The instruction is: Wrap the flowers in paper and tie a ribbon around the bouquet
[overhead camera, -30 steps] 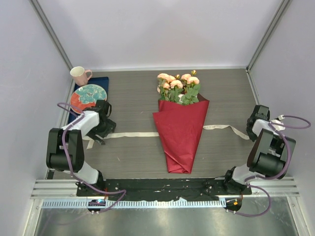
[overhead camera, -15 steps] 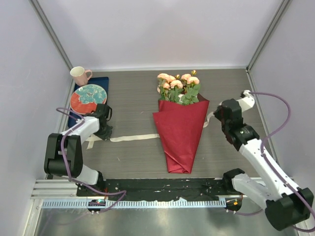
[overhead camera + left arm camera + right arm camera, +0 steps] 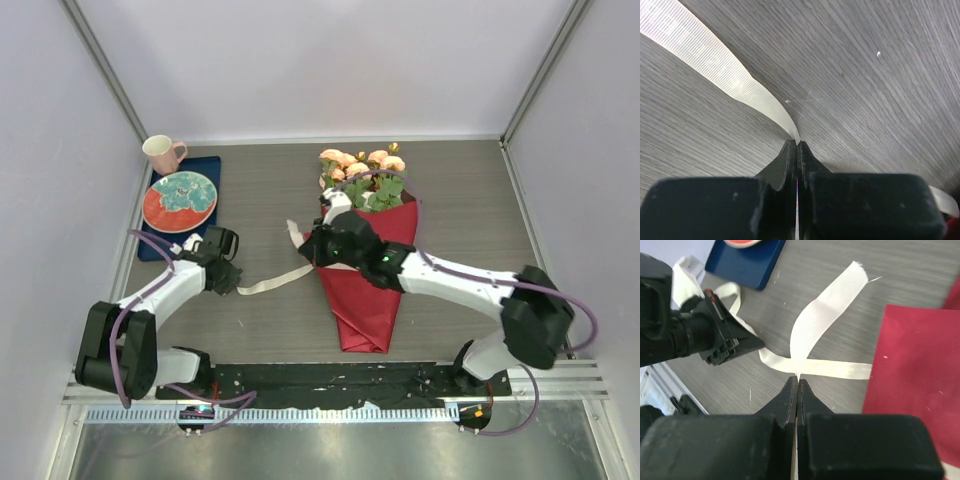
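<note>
The bouquet lies mid-table, the flowers (image 3: 360, 170) at its far end and the red paper (image 3: 365, 300) coned around the stems. The cream ribbon (image 3: 280, 278) runs from the cone's left edge toward my left gripper (image 3: 238, 287), which is shut on it; in the left wrist view the ribbon (image 3: 715, 65) leaves the left gripper (image 3: 797, 146) up and to the left. My right arm reaches across the cone. The right gripper (image 3: 303, 245) is shut on the ribbon's other end (image 3: 825, 305), which curls up from the right gripper (image 3: 797, 381) over the flat strand beside the paper (image 3: 920, 370).
A pink mug (image 3: 163, 152) stands at the far left. Next to it a red and teal plate (image 3: 180, 200) rests on a dark blue tray (image 3: 208, 165), also seen in the right wrist view (image 3: 747, 265). Pale walls and metal posts enclose the table.
My right arm swung from the right side across the bouquet to its left, carrying the ribbon end. The left gripper shut on the ribbon and shifted toward the cone.
</note>
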Tool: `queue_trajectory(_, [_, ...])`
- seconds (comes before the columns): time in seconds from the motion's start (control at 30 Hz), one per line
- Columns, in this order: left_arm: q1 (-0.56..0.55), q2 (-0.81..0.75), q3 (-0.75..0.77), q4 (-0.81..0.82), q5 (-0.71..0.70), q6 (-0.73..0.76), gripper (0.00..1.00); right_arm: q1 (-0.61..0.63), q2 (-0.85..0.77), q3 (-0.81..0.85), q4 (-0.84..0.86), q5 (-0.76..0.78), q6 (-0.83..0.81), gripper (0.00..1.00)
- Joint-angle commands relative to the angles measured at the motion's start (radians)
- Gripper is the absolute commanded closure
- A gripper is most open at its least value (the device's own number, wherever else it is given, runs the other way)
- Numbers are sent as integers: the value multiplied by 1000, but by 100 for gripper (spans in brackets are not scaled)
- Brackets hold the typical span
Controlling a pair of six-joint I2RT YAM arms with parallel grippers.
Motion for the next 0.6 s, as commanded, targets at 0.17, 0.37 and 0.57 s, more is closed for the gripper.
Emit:
queue_trajectory(0.17, [-9,-172,-99,156,213,107,100,8,305,170,133,-207,-95,97])
queue_trajectory(0.37, [-23,-311,-93,127,308,142,100,8,434,262,112,-197,-105,97])
queue_trajectory(0.57, [-78,-325,-31,169,460,200,100,-6,460,342,-66,-123,-62,50])
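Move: The right hand holds one ribbon end high. The ribbon's left stretch, which it comes down over, has its middle some 10 cm to its left, 5 cm back and 17 cm below. The wrapped bouquet's paper lies about 14 cm to its right, 4 cm back and 15 cm below; the flower heads, 12 cm right and 20 cm ahead, 15 cm down. From the left hand, pinching the other end low, that stretch's middle is 9 cm right, 2 cm ahead, about level. The right hand, still pinching its end of the ribbon, sinks about 10 cm while carrying it some 8 cm left, away from the bouquet and down over the ribbon's left stretch, tipping slightly further down, then slows and starts to open its fingers a little short of the table. The left hand keeps its pinch on the other end, slides right towards the descending hand and then also lifts, about 6 cm each way, its wrist turning clockwise and its fingertips swinging up and out to the right. ##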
